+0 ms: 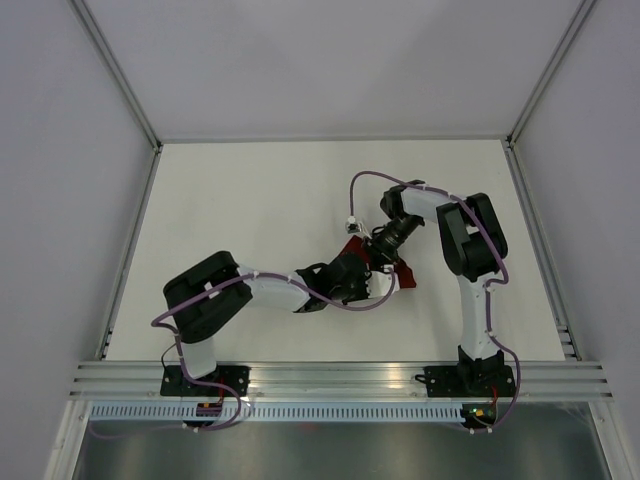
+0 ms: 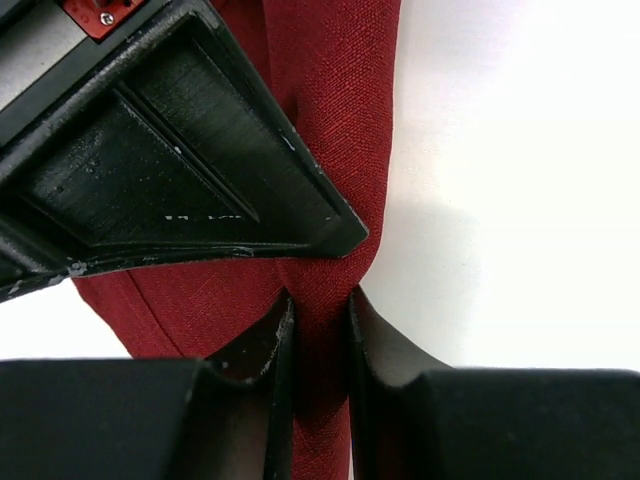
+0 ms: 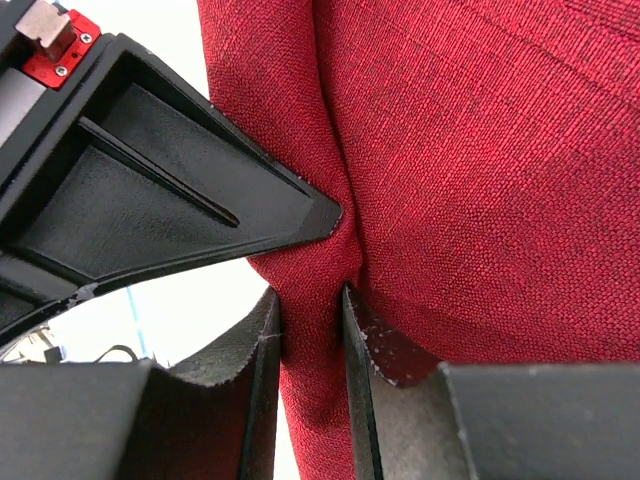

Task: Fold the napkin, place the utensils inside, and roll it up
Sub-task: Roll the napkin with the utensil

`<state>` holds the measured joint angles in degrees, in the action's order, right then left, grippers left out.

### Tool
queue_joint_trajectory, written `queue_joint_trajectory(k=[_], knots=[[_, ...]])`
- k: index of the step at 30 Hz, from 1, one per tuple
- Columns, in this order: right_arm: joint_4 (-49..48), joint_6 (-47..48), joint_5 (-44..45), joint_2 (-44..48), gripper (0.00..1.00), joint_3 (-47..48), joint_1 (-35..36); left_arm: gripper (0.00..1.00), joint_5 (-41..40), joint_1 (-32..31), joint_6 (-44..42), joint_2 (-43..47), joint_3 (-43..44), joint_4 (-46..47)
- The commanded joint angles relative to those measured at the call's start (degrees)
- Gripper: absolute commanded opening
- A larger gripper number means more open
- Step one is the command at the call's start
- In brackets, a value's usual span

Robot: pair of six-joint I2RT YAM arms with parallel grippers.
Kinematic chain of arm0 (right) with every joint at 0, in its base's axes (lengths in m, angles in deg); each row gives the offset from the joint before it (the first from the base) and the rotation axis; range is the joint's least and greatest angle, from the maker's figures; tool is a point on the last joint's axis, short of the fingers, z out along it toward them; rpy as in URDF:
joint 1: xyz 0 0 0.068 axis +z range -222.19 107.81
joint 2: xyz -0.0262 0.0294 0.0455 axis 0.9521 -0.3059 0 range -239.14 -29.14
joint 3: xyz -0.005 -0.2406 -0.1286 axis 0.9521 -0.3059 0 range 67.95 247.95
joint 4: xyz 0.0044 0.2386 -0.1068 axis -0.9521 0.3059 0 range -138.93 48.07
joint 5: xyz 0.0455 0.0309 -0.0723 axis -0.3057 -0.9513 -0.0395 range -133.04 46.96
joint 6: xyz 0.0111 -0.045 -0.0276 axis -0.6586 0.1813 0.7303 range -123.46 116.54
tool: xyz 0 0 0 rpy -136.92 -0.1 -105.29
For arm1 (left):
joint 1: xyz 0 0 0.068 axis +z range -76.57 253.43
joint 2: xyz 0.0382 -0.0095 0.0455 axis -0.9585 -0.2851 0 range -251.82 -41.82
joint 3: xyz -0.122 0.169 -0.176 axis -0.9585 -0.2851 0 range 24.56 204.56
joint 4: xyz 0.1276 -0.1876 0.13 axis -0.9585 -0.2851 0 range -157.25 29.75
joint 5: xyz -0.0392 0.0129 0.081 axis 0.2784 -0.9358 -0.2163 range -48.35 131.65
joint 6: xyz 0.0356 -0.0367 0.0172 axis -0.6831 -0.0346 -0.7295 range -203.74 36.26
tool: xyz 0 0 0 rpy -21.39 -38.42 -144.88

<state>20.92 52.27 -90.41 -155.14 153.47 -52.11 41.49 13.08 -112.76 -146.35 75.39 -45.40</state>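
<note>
The napkin (image 1: 403, 272) is a dark red cloth bunched up at mid-table between the two grippers, mostly covered by them in the top view. In the left wrist view my left gripper (image 2: 320, 300) is shut on a narrow gathered fold of the napkin (image 2: 340, 90). In the right wrist view my right gripper (image 3: 312, 290) is opening around another pinched ridge of the napkin (image 3: 480, 180). The grippers sit very close together: left gripper (image 1: 365, 285), right gripper (image 1: 378, 250). The utensils are hidden or out of view.
A black finger of the other gripper (image 2: 180, 170) fills the upper left of the left wrist view, and likewise in the right wrist view (image 3: 170, 190). The white table (image 1: 250, 200) is walled by a metal frame (image 1: 130, 240), with a rail along the near edge (image 1: 340, 378).
</note>
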Motion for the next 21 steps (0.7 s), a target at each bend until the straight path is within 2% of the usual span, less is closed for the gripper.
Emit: queue_joint_trajectory(k=[1,3,7,8,11,17,18,21], knots=[[-6.3,2.6,9.1,-2.7,0.3,-3.1,0.1,0.07,6.6,0.8,2.7,-2.7,1.8,-6.7],[-8.0,1.9,7.7,-0.1,0.36,-4.4,-0.6,0.02,9.2,1.3,2.9,-3.0,2.7,-8.8],[-13.8,-1.2,4.8,6.2,0.42,-7.5,-2.6,0.02,13.4,2.6,4.0,-4.2,4.7,-11.9],[-15.4,-3.2,4.1,7.8,0.48,-8.5,-3.2,0.02,14.7,3.2,4.1,-4.4,5.1,-12.4],[-19.9,-5.7,1.7,14.0,0.56,-11.4,-5.6,0.02,16.7,4.0,5.0,-5.1,5.8,-13.4],[-22.3,-7.5,-2.1,21.5,0.62,-13.2,-10.1,0.02,22.1,5.9,6.6,-6.6,7.8,-16.7],[-23.4,-7.6,-2.2,23.3,0.68,-14.2,-11.4,0.02,24.7,6.5,7.0,-7.3,8.4,-17.6],[-30.5,-9.1,-1.2,29.4,0.68,-19.9,-13.5,0.02,31.0,9.0,8.7,-8.5,10.9,-20.8]])
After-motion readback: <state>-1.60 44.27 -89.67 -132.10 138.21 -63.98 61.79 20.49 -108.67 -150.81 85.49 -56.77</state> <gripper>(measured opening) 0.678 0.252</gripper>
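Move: Both grippers already pinch the rolled near edge of the napkin near table height, the left about at the middle of its length and the right some 3 cm farther right. The roll's right end lies about 8 cm right of the right gripper. The flat, unrolled part of the napkin spreads just in front, its middle about 5 cm ahead of the right gripper and 6 cm ahead of the left. Keep the left gripper shut on the roll, low at the table, easing it about 1.5 cm to the right while its fingers tip steeper down. Open the right gripper to free the roll, then lift it away, about 6 cm forward, 5 cm right and 5 cm up, over the flat part, tilting its fingers more steeply down and turning clockwise, some 30 degrees in all. ##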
